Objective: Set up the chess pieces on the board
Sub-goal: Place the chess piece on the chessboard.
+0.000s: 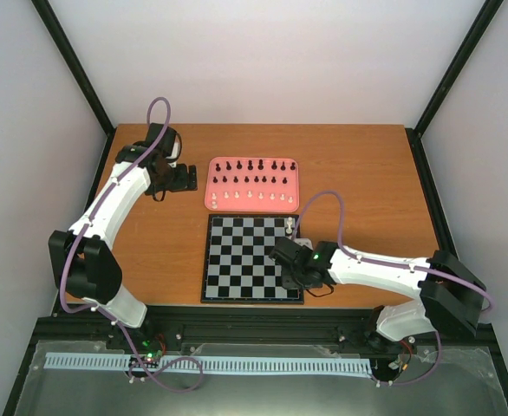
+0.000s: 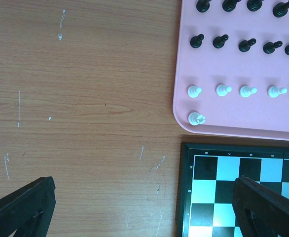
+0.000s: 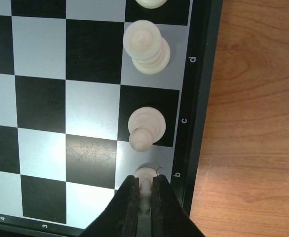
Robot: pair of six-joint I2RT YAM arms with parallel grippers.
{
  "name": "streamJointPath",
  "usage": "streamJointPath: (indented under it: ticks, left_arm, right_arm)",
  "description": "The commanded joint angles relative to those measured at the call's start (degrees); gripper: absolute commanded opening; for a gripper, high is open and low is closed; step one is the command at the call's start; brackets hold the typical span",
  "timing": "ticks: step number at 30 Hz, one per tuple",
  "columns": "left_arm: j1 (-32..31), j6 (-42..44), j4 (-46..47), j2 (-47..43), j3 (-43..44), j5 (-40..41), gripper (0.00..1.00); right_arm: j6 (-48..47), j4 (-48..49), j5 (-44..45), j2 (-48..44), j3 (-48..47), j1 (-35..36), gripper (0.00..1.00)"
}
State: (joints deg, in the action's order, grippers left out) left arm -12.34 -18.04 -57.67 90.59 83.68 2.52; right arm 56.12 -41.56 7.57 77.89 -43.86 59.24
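The board (image 1: pixel 237 260) lies mid-table, its corner in the left wrist view (image 2: pixel 223 187). In the right wrist view my right gripper (image 3: pixel 144 183) is shut on a cream-white chess piece (image 3: pixel 145 173) standing on the b square of the board's (image 3: pixel 46 103) edge column. More white pieces stand on the c square (image 3: pixel 146 126) and the d square (image 3: pixel 147 48). From above, the right gripper (image 1: pixel 290 270) hovers at the board's right edge. My left gripper (image 2: pixel 144 212) is open over bare table beside the pink tray (image 2: pixel 184 94), holding nothing.
The pink tray (image 1: pixel 216 192) behind the board carries rows of black pieces (image 1: pixel 250 166) and white pieces (image 1: pixel 250 196). Two white pieces stand at the board's far right corner. Wooden table (image 1: pixel 367 191) extends right of the board.
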Motion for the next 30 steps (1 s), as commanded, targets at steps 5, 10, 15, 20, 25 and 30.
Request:
streamJointPath:
  ticks: [5, 10, 15, 20, 25, 30]
  left_arm:
    - [-0.31, -0.24, 0.92, -0.19, 0.37, 0.6, 1.0]
    - [-0.31, -0.19, 0.96, -0.13, 0.38, 0.5, 1.0]
    - [-0.31, -0.23, 0.87, -0.21, 0.5, 0.52, 1.0]
    - [-0.32, -0.22, 0.97, -0.14, 0.15, 0.44, 1.0]
    - [-0.3, -0.19, 0.93, 0.04, 0.41, 0.4, 1.0]
    - [-0.32, -0.24, 0.93, 0.16, 0.61, 0.21, 1.0]
  right_arm:
    - [-1.33, 1.09, -0.01, 1.23, -0.67, -0.62, 0.07]
    - [-1.53, 0.93, 0.14, 1.81, -1.14, -0.61, 0.09]
    - [-1.7, 0.53, 0.27, 2.23, -1.62, -0.62, 0.17]
    - [-2.01, -0.05, 0.38, 1.28, -1.91, -0.62, 0.24]
    - [-3.21, -2.16, 0.12, -0.3, -4.13, -0.62, 0.41]
    - [-4.57, -6.05, 0.95, -0.7, -8.13, -0.62, 0.55]
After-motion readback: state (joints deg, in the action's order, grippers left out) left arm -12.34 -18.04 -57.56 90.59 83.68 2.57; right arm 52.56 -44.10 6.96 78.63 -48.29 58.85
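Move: The right hand, still pinching a white chess piece, is right over the b square of the board's right-hand column, the board top some 3 cm below its pads. The white piece on c stands about 3 cm straight ahead, the one on d about 5 cm ahead in the same line; the empty a corner square is roughly 3 cm straight back. From the left hand, the b square lies about 22 cm back, 24 cm to the right and 17 cm below. Almost in place at first, the right hand settles about half a centimetre down to set the white piece on the b square while its fingers begin to part. They open to about half and let go of the piece; then the hand lifts away roughly 2 cm, drifting about 1 cm to the left, with the fingers still pointing down. ##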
